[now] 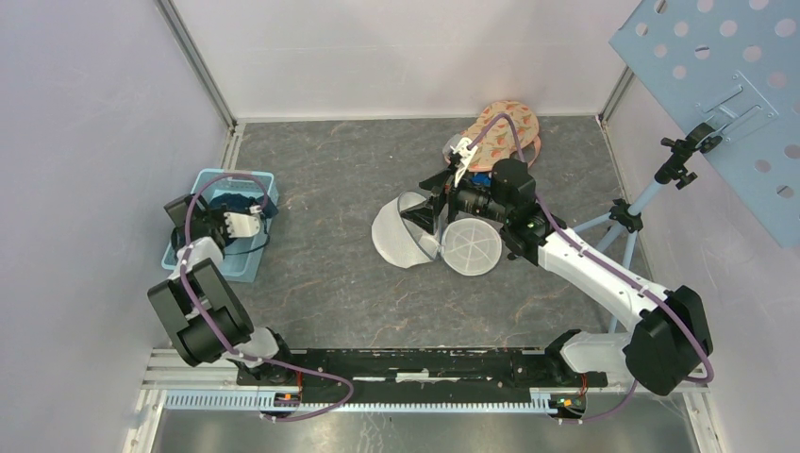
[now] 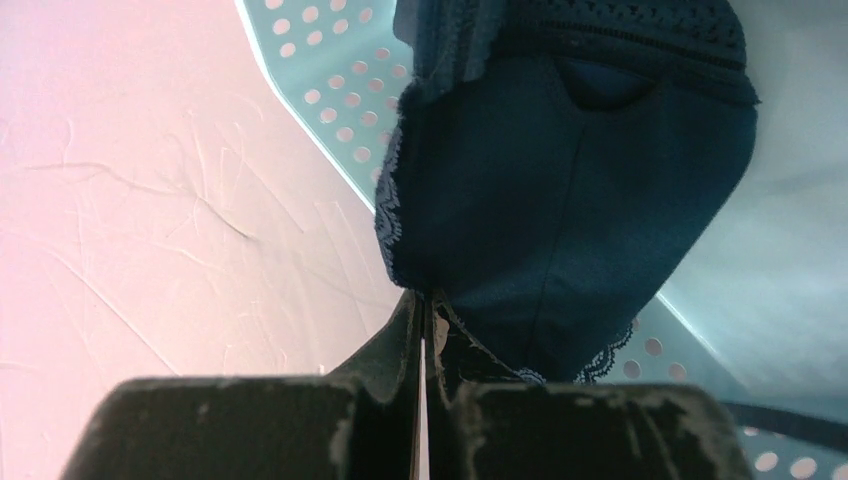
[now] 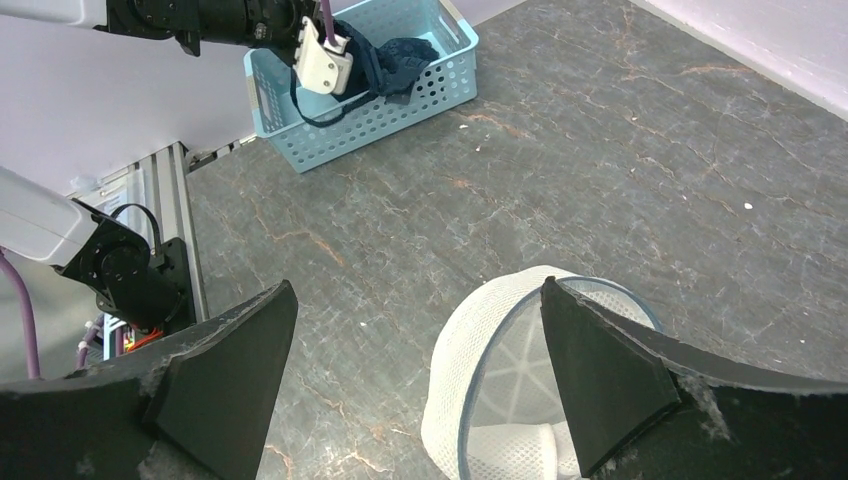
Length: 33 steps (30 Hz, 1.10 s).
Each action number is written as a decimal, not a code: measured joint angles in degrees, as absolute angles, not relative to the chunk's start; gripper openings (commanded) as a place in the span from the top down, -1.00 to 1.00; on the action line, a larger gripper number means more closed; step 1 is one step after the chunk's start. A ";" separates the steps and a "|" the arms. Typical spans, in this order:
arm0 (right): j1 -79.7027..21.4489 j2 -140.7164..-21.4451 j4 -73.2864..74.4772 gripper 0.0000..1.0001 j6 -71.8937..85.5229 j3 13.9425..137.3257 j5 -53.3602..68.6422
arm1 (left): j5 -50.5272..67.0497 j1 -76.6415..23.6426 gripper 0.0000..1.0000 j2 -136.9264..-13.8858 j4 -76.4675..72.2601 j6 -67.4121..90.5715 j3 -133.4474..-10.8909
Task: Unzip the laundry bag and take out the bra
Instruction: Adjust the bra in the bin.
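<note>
The bra (image 2: pixel 560 200) is dark navy with lace trim. It hangs from my left gripper (image 2: pixel 425 310), which is shut on its edge over the light blue perforated basket (image 2: pixel 330 60). From above, that gripper (image 1: pixel 257 217) sits over the basket (image 1: pixel 189 253) at the left wall. The right wrist view shows the bra (image 3: pixel 398 55) inside the basket (image 3: pixel 400 115), with a strap looping over the rim. The white mesh laundry bag (image 1: pixel 472 247) lies spread open mid-table. My right gripper (image 3: pixel 418 285) is open just above the bag (image 3: pixel 480 370), holding nothing.
A peach patterned cloth item (image 1: pixel 505 127) lies at the back behind the right arm. A tripod (image 1: pixel 623 222) with a blue perforated panel (image 1: pixel 726 85) stands at the right. White walls enclose the table on three sides.
</note>
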State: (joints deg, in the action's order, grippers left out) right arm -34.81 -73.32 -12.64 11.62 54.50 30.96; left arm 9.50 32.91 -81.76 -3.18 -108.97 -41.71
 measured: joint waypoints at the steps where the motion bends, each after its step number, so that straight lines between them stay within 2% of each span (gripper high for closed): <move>1: -34.81 -73.21 -12.53 -0.96 11.60 54.50 30.96 | 9.65 32.97 0.95 -81.71 -2.85 -109.14 -41.69; 7: -34.81 -72.79 -12.27 -0.96 11.42 54.50 30.98 | 11.03 33.15 0.93 -78.56 11.40 -109.19 -44.12; 14: -34.81 -72.79 -11.97 -0.96 11.25 54.50 31.00 | 11.18 33.32 0.38 -76.23 30.35 -109.36 -47.59; 20: -34.81 -72.79 -11.90 -0.96 11.22 54.50 31.03 | 12.45 33.34 0.14 -76.82 44.88 -109.30 -52.49; 28: -34.81 -72.79 -11.90 -0.96 11.20 54.50 31.05 | 15.31 33.36 0.04 -83.22 58.37 -106.78 -62.17; 33: -34.81 -72.82 -11.90 -0.96 11.20 54.52 31.03 | 16.36 33.36 0.00 -87.00 62.04 -103.31 -64.18</move>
State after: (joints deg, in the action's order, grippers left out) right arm -34.81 -72.82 -11.90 11.20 54.52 31.03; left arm 16.36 33.36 -87.00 62.04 -103.31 -64.18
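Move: The closed left fingers hold an edge of the bra near the bin's left side. The bra's bulk lies about 10 cm to their right, level fore and aft and some 5 cm lower. Its dark strap loops over the bin's right rim, roughly 14 cm right and 10 cm back; the bin's middle is 8 cm right, 5 cm back and 8 cm below. From the right hand, the bra is some 38 cm left, about level ahead and 22 cm lower. Bring the left gripper back about 10 cm and right about 9 cm, sinking 3 to 4 cm, towards the near-right corner of the bin. Once under way, open the fingers to about half to let go of the pinched edge, and keep tipping the hand by some 50 degrees in all until the fingers point steeply down, close by the end of the bra. ##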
